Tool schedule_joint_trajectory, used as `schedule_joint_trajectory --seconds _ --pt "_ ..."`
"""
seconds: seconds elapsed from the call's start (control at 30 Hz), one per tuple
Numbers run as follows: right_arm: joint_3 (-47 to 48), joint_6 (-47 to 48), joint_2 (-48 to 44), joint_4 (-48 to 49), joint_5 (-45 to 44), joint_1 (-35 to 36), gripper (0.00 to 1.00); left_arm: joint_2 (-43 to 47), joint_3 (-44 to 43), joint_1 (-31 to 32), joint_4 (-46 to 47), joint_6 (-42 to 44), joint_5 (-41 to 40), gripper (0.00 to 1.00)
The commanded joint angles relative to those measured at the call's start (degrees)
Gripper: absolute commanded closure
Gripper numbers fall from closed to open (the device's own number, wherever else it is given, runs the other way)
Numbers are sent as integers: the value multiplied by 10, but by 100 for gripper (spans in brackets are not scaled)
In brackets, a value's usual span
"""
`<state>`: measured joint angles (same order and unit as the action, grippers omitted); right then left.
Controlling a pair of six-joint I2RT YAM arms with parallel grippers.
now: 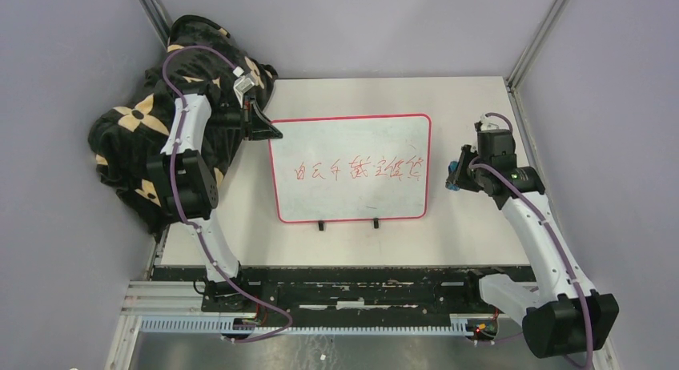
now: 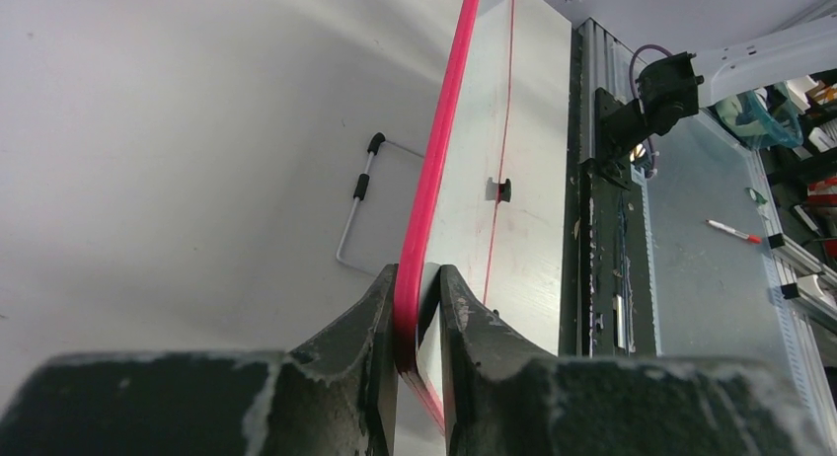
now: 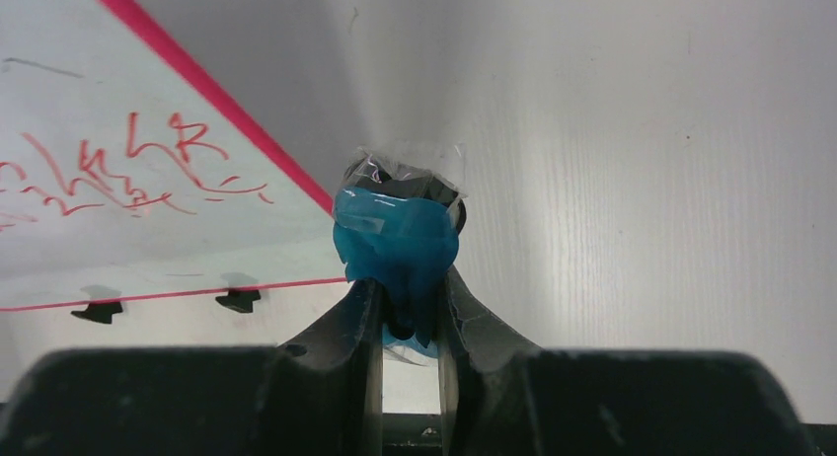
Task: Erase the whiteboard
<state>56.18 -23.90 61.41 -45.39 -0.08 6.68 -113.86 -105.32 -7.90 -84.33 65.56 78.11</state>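
The whiteboard [image 1: 350, 167] lies mid-table, white with a red-pink rim, a row of red writing [image 1: 358, 170] across it and two black feet on its near edge. My left gripper [image 1: 261, 128] is shut on its top-left corner; the left wrist view shows both jaws pinching the red rim [image 2: 418, 308]. My right gripper [image 1: 454, 178] hovers just right of the board's right edge, shut on a blue eraser wrapped in clear plastic [image 3: 397, 241]. The right wrist view shows the board's corner [image 3: 148, 180] to the eraser's left, with writing and both feet.
A black blanket with tan flower shapes [image 1: 152, 138] is heaped at the far left behind my left arm. A black rail [image 1: 344, 286] runs along the table's near edge. Grey walls close in the left, back and right sides.
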Motion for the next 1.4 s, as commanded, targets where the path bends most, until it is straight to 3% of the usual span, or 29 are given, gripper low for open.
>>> schedule_joint_trajectory --seconds 0.0,0.3,0.53,0.8,1.13,1.37 --pt "-1 13 -48 61 13 20 99 5 -1 2 6 28 10 97" --pt "-42 18 -51 216 -37 103 99 4 7 2 6 38 -3 97" --pt "10 65 63 264 -219 307 99 14 19 2 6 47 -13 97" --pt "78 90 193 314 -311 428 99 23 27 2 7 50 -22 97" --pt "235 100 400 366 -322 544 99 30 31 2 6 47 -29 97" --pt "353 117 497 360 -309 592 99 40 35 3 6 42 -40 97"
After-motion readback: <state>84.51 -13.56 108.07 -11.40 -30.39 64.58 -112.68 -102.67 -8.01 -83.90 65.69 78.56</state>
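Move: The held blue eraser is bound for the first red character on the whiteboard, some 37 cm left of the right hand, 2 cm ahead and perhaps 5 cm below. The last character lies about 11 cm left and 1 cm ahead, at similar height; the nearer black clip is roughly 20 cm left, 11 cm back. From the left hand, on the board's far-left corner, the first character is about 9 cm back, 6 cm right, somewhat lower. The blue eraser, still pinched in the right fingers, is lifted some 4 cm, then carried about 38 cm left across the red writing to the first character, sinking again to just under its starting height. The right hand turns roughly 40 degrees counter-clockwise, its fingers tilting less steeply down. The left hand keeps its pinch on the board's corner. ##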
